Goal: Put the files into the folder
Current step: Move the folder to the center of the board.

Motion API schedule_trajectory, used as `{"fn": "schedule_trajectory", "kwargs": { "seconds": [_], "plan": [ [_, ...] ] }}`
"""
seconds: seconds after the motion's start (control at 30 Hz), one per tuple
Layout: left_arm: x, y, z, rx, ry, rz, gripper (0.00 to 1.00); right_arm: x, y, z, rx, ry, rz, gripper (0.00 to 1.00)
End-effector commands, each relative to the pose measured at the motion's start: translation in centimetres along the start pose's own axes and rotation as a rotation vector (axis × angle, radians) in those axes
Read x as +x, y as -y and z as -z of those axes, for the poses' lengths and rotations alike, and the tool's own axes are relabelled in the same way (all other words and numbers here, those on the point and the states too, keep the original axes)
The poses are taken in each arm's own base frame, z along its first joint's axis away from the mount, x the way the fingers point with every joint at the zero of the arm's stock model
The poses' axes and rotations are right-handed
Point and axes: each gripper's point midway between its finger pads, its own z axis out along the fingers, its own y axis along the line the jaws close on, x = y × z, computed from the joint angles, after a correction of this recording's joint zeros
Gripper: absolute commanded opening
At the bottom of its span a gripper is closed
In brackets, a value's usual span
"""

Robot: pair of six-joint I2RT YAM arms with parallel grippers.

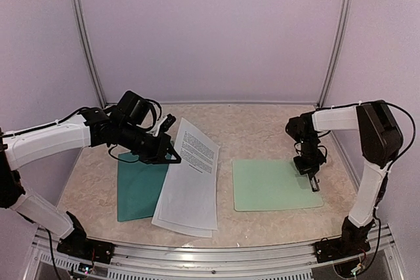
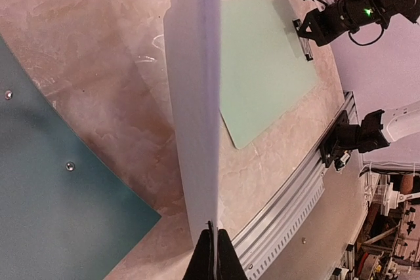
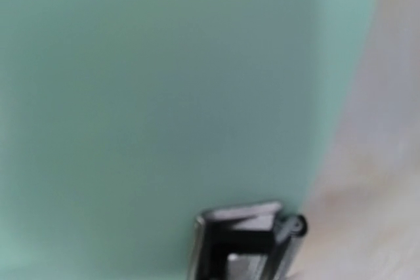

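Observation:
The files (image 1: 190, 181) are white printed sheets lying across the table's middle, their left edge over the folder (image 1: 138, 189), a dark teal card flat at the front left. My left gripper (image 1: 174, 156) is shut on the sheets' upper left edge and lifts that edge. The left wrist view shows the files (image 2: 197, 96) edge-on, pinched in the left gripper (image 2: 214, 244), with the folder (image 2: 46, 214) to the left. My right gripper (image 1: 314, 185) is shut low over the clip (image 3: 246, 237). Its own fingers are hidden in the right wrist view.
A pale mint-green clipboard (image 1: 272, 185) lies flat at the right, with its metal clip at its right edge under the right gripper. An aluminium rail (image 1: 210, 254) runs along the table's near edge. White walls close the back and sides.

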Motion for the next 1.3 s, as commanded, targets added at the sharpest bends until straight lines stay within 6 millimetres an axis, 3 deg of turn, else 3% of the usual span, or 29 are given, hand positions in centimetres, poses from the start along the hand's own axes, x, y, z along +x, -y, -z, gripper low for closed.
{"fn": "schedule_trajectory", "kwargs": {
  "seconds": [0.0, 0.23, 0.4, 0.5, 0.6, 0.73, 0.83, 1.03, 1.27],
  "plan": [
    [-1.1, -1.3, 1.2, -0.075, 0.036, 0.040, 0.00, -8.0, -7.5, -0.8, -0.135, 0.217, 0.195, 0.00],
    [-2.3, -2.9, 3.4, -0.126, 0.069, 0.102, 0.00, -14.4, -12.6, 1.6, -0.103, 0.353, 0.563, 0.00],
    [-2.0, -6.2, 5.5, -0.197, 0.074, 0.184, 0.00, -15.7, -16.8, 4.6, -0.051, 0.492, 0.848, 0.00],
    [-2.1, -6.5, 7.1, -0.173, 0.096, 0.207, 0.00, -14.8, -19.9, 5.4, -0.011, 0.514, 1.021, 0.00],
    [-2.2, -6.8, 8.7, -0.182, 0.124, 0.212, 0.00, -12.6, -22.2, 4.9, 0.026, 0.491, 1.174, 0.00],
    [-2.6, -6.7, 9.9, -0.187, 0.155, 0.204, 0.00, -9.6, -22.1, 2.8, 0.085, 0.414, 1.283, 0.00],
    [-2.8, -5.9, 9.9, -0.134, 0.150, 0.202, 0.00, -7.7, -22.1, 2.5, 0.094, 0.403, 1.299, 0.00],
    [-3.2, -4.6, 9.3, -0.048, 0.135, 0.169, 0.00, -6.5, -23.8, 5.7, 0.038, 0.537, 1.253, 0.00],
    [-3.2, -3.9, 8.5, -0.003, 0.088, 0.157, 0.00, -7.4, -23.4, 10.0, -0.033, 0.683, 1.122, 0.60]
  ]
}}
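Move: The light green folder is already gripped by its clip in the right hand; its middle lies about 12 cm to that hand's left and 4 cm back, and the table's middle, where it is headed, some 35 cm left, level ahead. The left hand, already holding the paper sheets, has the light green folder's middle about 34 cm to its right, 1 cm ahead and 17 cm below, and the dark green folder some 14 cm left, level ahead, 18 cm below. The light green folder is dragged by its clip across the table: the right hand sweeps forward and left, then back and further left, ending about 25 cm left and 6 cm forward, turning some 75 degrees counter-clockwise, then half opens its fingers at the clip. The left hand keeps its pinch on the sheets and draws them about 9 cm left and slightly up, towards the dark green folder. ##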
